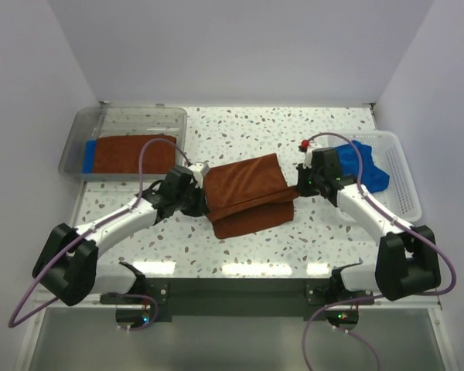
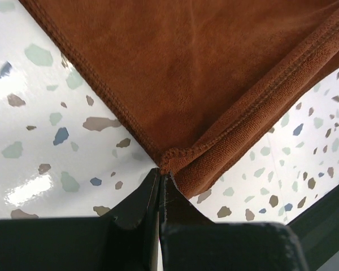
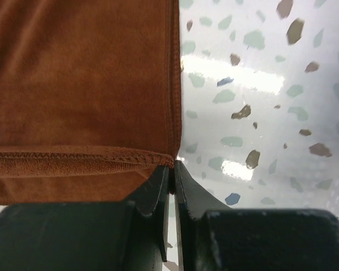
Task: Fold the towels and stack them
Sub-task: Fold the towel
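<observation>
A rust-brown towel (image 1: 247, 193) hangs folded over itself above the middle of the table, its lower layer resting on the tabletop. My left gripper (image 1: 199, 195) is shut on the towel's left corner (image 2: 169, 155). My right gripper (image 1: 299, 184) is shut on its right corner (image 3: 170, 160). Both pairs of jaws stand pressed together with the hemmed edge pinched at their tips. Another brown towel (image 1: 133, 153) lies folded on a blue one (image 1: 88, 155) in the clear tray. A crumpled blue towel (image 1: 365, 164) lies in the white basket.
The clear plastic tray (image 1: 124, 116) stands at the back left. The white mesh basket (image 1: 402, 178) stands at the right edge, close behind my right arm. The tabletop is white terrazzo (image 1: 247, 131), walled at the back and both sides.
</observation>
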`<state>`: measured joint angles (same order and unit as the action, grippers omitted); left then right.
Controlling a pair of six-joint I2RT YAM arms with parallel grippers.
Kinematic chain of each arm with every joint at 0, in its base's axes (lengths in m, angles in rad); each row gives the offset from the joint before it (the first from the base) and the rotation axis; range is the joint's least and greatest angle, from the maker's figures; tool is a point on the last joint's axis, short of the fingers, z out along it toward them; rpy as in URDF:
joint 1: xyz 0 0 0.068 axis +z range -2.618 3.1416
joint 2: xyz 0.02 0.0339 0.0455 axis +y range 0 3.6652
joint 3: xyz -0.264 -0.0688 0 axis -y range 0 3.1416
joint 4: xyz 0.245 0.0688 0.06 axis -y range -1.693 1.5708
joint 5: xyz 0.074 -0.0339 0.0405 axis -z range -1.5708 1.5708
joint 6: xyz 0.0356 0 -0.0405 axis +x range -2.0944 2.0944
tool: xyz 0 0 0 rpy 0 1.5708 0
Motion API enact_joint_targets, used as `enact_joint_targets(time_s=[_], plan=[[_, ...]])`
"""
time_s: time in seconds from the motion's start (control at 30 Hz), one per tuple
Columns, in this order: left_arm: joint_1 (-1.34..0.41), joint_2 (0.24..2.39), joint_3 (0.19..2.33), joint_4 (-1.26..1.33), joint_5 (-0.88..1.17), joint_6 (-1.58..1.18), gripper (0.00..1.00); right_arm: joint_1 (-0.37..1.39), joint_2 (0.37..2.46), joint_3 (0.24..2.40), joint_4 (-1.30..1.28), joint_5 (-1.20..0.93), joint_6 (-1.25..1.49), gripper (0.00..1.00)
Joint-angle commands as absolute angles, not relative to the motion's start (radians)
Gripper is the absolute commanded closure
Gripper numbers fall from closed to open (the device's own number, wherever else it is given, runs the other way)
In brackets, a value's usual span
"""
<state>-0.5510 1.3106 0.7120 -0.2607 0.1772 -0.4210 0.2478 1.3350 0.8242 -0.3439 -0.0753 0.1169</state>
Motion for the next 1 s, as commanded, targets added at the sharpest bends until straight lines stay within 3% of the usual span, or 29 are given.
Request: enact_joint_targets(time_s=[0.0, 0.37, 0.47, 0.5, 0.63, 0.7, 0.73, 0.77, 0.83, 0.97], plan=[[-0.554, 1.247, 0.775, -0.362, 0.094, -0.419, 1.0, 0.225, 1.261, 0.908, -0.293, 0.029, 0.1, 0.93], [-0.67, 1.243, 0.628, -0.312, 0.078, -0.448, 0.97, 0.224, 1.212, 0.752, -0.296, 0.014, 0.149, 0.92], [-0.684, 1.247, 0.597, -0.308, 0.078, -0.457, 0.87, 0.225, 1.206, 0.73, -0.34, 0.003, 0.169, 0.89], [-0.687, 1.243, 0.595, -0.313, 0.078, -0.459, 0.77, 0.224, 1.2, 0.727, -0.356, -0.017, 0.17, 0.88], [-0.696, 1.191, 0.61, -0.353, 0.078, -0.466, 0.55, 0.225, 1.132, 0.721, -0.434, -0.058, 0.186, 0.75], [-0.696, 1.14, 0.632, -0.386, 0.078, -0.471, 0.37, 0.23, 1.092, 0.722, -0.452, -0.098, 0.195, 0.69], [-0.698, 1.122, 0.638, -0.397, 0.075, -0.48, 0.33, 0.232, 1.059, 0.727, -0.459, -0.107, 0.198, 0.6], [-0.698, 1.088, 0.65, -0.411, 0.071, -0.485, 0.3, 0.232, 1.046, 0.741, -0.466, -0.11, 0.193, 0.58], [-0.696, 1.057, 0.663, -0.42, 0.054, -0.512, 0.22, 0.232, 1.031, 0.762, -0.482, -0.114, 0.184, 0.56], [-0.695, 1.06, 0.707, -0.4, -0.038, -0.564, 0.21, 0.232, 1.058, 0.804, -0.434, -0.121, 0.14, 0.55]])
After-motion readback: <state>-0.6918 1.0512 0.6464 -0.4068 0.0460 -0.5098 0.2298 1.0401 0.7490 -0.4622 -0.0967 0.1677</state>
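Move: Each hand still pinches a corner of the brown towel's upper layer, 3-4 cm above the table. The lower layer's near-left corner lies about 5 cm back and 3 cm right of the left hand; its near-right corner is some 8 cm back and 1 cm left of the right hand. The folded brown towel in the clear tray is roughly 17 cm ahead and 20 cm left of the left hand; the white basket's middle sits about 5 cm ahead and 23 cm right of the right hand. Keeping their pinch on the upper layer's corners, both hands first lift about 3-4 cm with barely any forward travel, then sweep back towards the robot and down, each about 6 cm, to bring the held edge towards the lower layer's near edge. Late in that descent the fingers open, the left nearly wide and the right about halfway, letting go of the corners, and both hands then rise about 5 cm clear of the towel. ##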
